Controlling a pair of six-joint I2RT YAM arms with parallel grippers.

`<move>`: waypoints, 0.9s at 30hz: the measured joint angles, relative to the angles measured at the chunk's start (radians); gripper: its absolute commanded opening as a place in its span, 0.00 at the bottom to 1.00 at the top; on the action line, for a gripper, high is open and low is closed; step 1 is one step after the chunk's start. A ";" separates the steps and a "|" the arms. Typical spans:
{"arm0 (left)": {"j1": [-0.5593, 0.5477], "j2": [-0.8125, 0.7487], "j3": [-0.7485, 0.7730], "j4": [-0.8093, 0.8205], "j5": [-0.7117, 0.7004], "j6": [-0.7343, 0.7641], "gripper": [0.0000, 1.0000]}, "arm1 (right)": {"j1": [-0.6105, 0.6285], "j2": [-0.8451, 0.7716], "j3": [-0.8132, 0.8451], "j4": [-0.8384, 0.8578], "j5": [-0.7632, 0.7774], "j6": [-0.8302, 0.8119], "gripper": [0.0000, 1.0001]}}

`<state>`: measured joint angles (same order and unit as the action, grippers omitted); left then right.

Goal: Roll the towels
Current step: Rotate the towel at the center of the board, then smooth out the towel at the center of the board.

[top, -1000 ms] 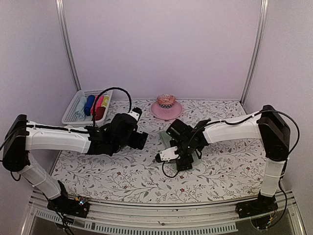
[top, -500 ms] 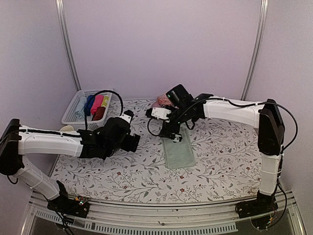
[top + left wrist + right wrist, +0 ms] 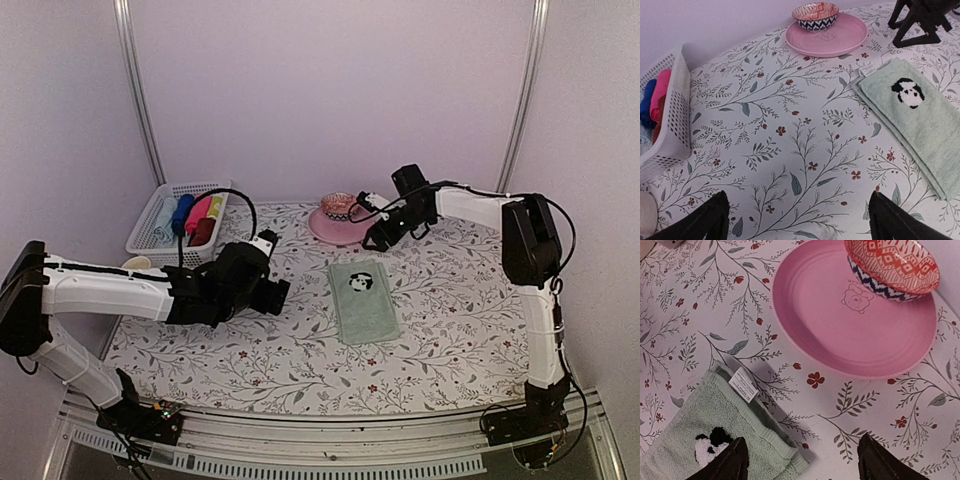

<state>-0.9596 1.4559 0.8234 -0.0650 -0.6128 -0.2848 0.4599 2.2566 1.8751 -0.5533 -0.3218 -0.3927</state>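
Note:
A pale sage green towel [image 3: 364,300] with a black-and-white round motif lies flat and folded lengthwise at the middle of the table; it also shows in the left wrist view [image 3: 920,125] and the right wrist view [image 3: 715,440]. My right gripper [image 3: 378,238] hangs open over the towel's far corner, beside the pink plate, its jaws [image 3: 804,439] wide with nothing between them. My left gripper [image 3: 278,292] is open to the left of the towel, over bare floral cover [image 3: 799,200], holding nothing. A dark red roll [image 3: 203,232] lies in the basket.
A pink plate [image 3: 338,226] with a patterned bowl [image 3: 339,206] on it stands at the back, just beyond the towel. A white basket [image 3: 150,225] at the back left holds several rolled cloths. A beige round object [image 3: 137,263] sits by the basket's near side.
My right arm has swung from over the towel to the far side by the pink plate, leaving the towel flat. Its jaws have narrowed a little. The left gripper shifted slightly.

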 measured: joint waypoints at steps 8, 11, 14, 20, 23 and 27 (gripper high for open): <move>0.000 0.012 0.000 0.003 0.012 -0.001 0.97 | -0.011 0.064 0.017 -0.064 -0.100 0.052 0.68; 0.000 0.023 0.000 0.006 0.022 -0.001 0.97 | -0.011 0.064 0.022 -0.079 -0.115 0.061 0.67; 0.000 0.030 0.000 0.009 0.027 -0.002 0.97 | -0.013 0.075 0.032 -0.087 -0.124 0.064 0.66; 0.000 0.033 -0.006 0.024 0.035 -0.008 0.97 | -0.025 0.126 0.033 -0.106 -0.145 0.063 0.57; 0.000 0.033 -0.009 0.026 0.040 -0.013 0.97 | -0.035 0.139 0.034 -0.113 -0.166 0.064 0.54; -0.001 0.037 -0.012 0.031 0.046 -0.019 0.97 | -0.045 0.139 0.036 -0.120 -0.196 0.064 0.53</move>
<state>-0.9607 1.4929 0.8116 -0.0341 -0.5667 -0.3042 0.4152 2.3955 1.9110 -0.6731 -0.5175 -0.3290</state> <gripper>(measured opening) 0.973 0.536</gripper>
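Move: The towel's far right corner lies roughly 7 cm below the right hand, about 2 cm back and 2 cm to its right. From this hand the towel's panda patch is some 9 cm back and 4 cm left; the pink plate lies about 13 cm ahead and 10 cm left, with the bowl on it about 3 cm farther out. From the left hand that corner is about 18 cm ahead, 24 cm right and 12 cm lower. Lower the right gripper about 6.5 cm onto the towel's far right corner, drawing it back 2 to 3 cm on the way down. Tip the fingers some 20 degrees closer to straight down and narrow them from about three-quarters to half open, so that they end astride the corner without pinching it shut. Let the open left gripper ease down a centimetre or two. ##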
